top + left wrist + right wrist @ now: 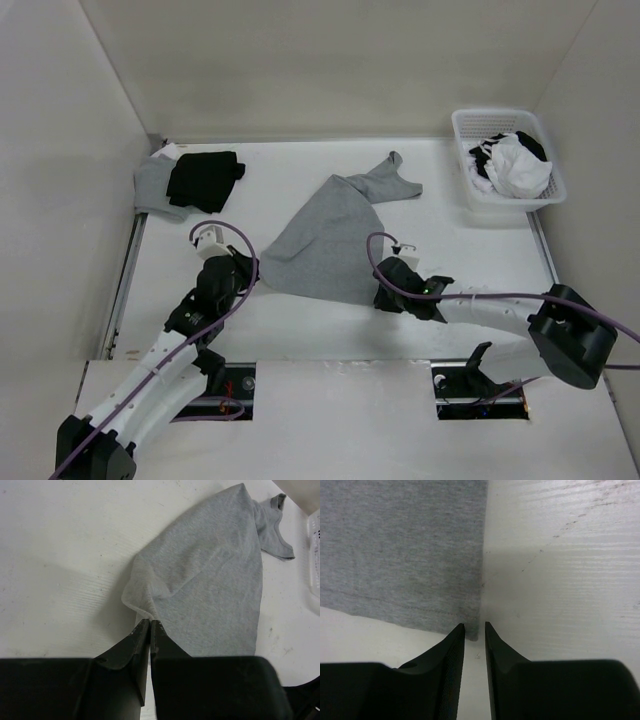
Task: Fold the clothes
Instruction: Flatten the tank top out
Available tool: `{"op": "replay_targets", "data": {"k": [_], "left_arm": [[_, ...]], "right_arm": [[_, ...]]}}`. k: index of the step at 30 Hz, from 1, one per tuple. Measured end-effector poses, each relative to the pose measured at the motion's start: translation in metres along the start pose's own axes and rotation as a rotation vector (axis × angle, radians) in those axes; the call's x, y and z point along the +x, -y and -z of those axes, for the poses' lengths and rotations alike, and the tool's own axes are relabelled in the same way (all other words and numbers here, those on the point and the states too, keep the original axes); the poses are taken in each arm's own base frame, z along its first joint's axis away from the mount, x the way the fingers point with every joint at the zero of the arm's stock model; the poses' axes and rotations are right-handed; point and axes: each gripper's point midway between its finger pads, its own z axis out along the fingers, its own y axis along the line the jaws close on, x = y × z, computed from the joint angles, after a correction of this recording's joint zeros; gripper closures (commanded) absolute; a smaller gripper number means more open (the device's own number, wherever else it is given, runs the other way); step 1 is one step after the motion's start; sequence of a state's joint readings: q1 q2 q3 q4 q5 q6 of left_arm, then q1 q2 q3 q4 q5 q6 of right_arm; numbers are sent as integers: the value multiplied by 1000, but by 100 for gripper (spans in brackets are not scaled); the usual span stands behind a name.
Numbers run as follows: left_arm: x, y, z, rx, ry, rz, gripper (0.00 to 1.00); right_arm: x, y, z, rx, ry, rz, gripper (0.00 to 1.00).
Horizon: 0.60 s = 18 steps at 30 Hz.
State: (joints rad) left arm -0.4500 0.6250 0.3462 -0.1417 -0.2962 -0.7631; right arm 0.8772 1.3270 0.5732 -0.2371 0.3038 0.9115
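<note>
The clothes, a plain grey tank top, lie crumpled on the white table with the straps toward the back. My left gripper is at its near left corner. In the left wrist view that gripper is shut on a thin fold of the top's corner. My right gripper is low at the near right corner. In the right wrist view it is open, a narrow gap between the tips, and the hem corner of the top lies just at that gap.
A white basket with white and black garments stands at the back right; its edge shows as a pale wall in the left wrist view. A black garment lies on a light-grey one at the back left. Walls enclose the table.
</note>
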Motion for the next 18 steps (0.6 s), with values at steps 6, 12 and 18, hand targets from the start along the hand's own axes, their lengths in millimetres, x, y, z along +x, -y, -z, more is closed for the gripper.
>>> {"op": "replay_targets", "data": {"k": [6,12,18], "left_arm": [[1,3,-3,12,-4,2,98],[-1,6,-3,22,3,6,98],[-14,16,2,47,30,20,99]], "right_arm": [[4,-5,0,-35,-38,-16,88],[1,2,1,-43,-25,-54,100],[-38,-4,43,-98,130,-82,100]]}}
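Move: The tank top's near right corner lies just beneath the right fingertips, within 1 cm below and level with them, the fingers straddling it. From this hand, the tank top's middle is about 17 cm ahead and 10 left, its strap end some 31 cm ahead and 3 to the right, both on the table, and the held left corner 5 ahead, 24 left and 11 above. From the left hand, the right corner lies roughly 5 cm back, 24 to the right and 11 below. Staying low at the table, the right hand closes its partly open fingers fully and pinches the tank top's near right corner, then lifts it about 5 cm nearly straight up, quickening, easing slightly to the right with the fingers tilting up a few degrees. The left hand keeps its pinch on the near left corner and at the very end starts up too, some 2 cm, so that both begin to raise the hem between them. ##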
